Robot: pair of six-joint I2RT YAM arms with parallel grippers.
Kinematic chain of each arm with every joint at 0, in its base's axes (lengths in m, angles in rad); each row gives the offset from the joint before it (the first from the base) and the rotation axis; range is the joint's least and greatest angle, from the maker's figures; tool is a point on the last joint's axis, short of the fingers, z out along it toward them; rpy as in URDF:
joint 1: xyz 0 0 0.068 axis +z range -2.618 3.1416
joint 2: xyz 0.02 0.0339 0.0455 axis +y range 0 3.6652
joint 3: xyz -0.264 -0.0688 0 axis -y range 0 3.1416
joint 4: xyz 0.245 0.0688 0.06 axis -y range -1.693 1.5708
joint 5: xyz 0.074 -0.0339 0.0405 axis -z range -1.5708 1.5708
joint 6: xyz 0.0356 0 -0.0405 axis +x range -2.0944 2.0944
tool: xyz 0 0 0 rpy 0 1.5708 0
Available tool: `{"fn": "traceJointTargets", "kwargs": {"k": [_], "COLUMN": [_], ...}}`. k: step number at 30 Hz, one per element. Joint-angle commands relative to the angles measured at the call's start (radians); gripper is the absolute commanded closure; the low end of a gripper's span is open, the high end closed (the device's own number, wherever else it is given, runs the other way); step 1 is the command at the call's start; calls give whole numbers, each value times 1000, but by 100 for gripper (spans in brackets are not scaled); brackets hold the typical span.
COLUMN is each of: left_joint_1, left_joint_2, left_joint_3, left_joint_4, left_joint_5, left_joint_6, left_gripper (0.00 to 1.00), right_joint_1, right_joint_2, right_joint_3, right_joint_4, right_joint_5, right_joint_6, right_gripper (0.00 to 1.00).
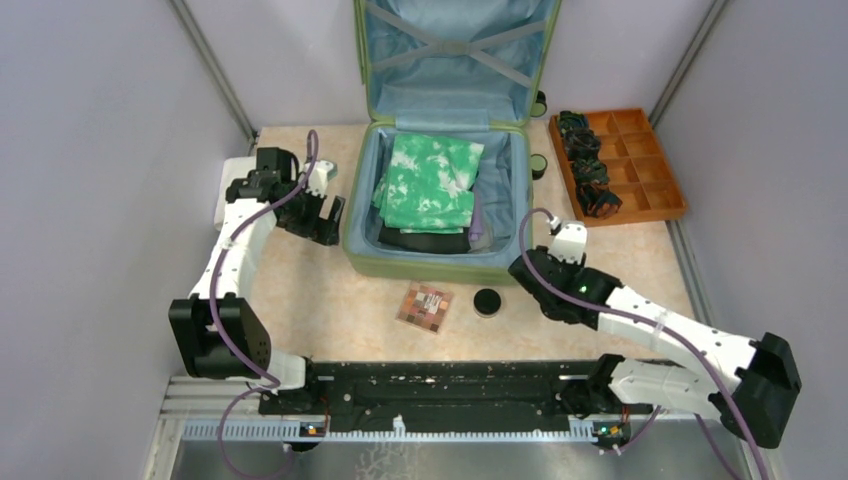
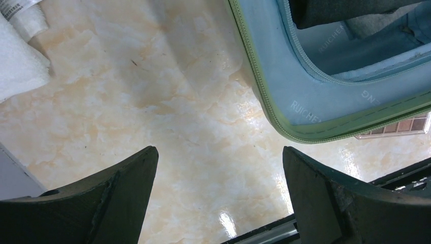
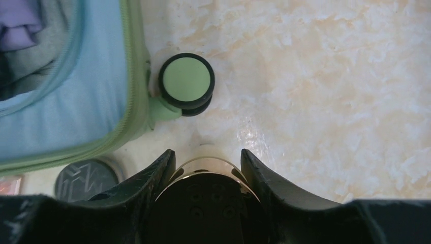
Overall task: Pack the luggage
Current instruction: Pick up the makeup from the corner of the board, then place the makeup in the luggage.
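Note:
The luggage (image 1: 352, 240) lies open, its lid leaning on the back wall, with a green-and-white garment (image 1: 430, 180) on darker clothes inside. My left gripper (image 1: 325, 222) hovers open just left of it; in the left wrist view the left gripper (image 2: 218, 150) has only bare table between its fingers, the luggage corner (image 2: 274, 101) at the upper right. My right gripper (image 3: 207, 152) is shut on a makeup bottle with a shiny gold-rimmed cap, beside the luggage wheel (image 3: 186, 81). In the top view the right gripper (image 1: 535, 272) hides the makeup bottle.
An eyeshadow palette (image 1: 424, 306) and a round black compact (image 1: 487, 301) lie in front of the luggage. An orange compartment tray (image 1: 660, 205) with dark cables stands at the right. A white cloth (image 2: 15, 61) lies at the far left. Walls close in on both sides.

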Motion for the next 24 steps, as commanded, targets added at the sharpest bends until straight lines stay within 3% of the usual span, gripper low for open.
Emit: {"fn": "traceJointTargets", "kwargs": {"k": [1, 8, 15, 24], "left_joint_1": [5, 5, 6, 6], "left_joint_2": [-17, -22, -50, -81], "left_joint_3": [10, 24, -9, -48], "left_joint_4": [17, -4, -9, -9], "left_joint_5": [5, -5, -5, -18], "left_joint_6": [22, 34, 30, 31], "left_gripper": [1, 1, 1, 1], "right_joint_1": [-5, -192, -315, -390], "right_joint_2": [-70, 75, 473, 876], "right_joint_3": [206, 605, 945, 1257], "right_joint_4": [-87, -133, -87, -118], "right_joint_5": [-52, -301, -500, -568], "right_joint_6": [-109, -367, -489, -542], "right_gripper": [100, 100, 100, 100]}}
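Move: The right gripper already grips the makeup bottle by its black cap. The free gap along the suitcase's right side lies roughly 20 cm ahead and 10 cm to the left, its floor some 7 cm lower. The green cloth is about 21 cm ahead and 24 cm left; the round black jar is level and 12 cm left; the near wheel is 6 cm ahead and 1 cm left. From the left gripper that gap is about 10 cm ahead and 34 cm right. Keep the right gripper's hold on the makeup bottle and lift it about 17 cm, swinging it forward and left over the suitcase's near right edge. Carry on forward some 20 cm in all and 10 cm left, sinking 8 cm over the second half towards the gap beside the green cloth, with the wrist turning about 15 degrees counter-clockwise and the fingers tipping further down. ##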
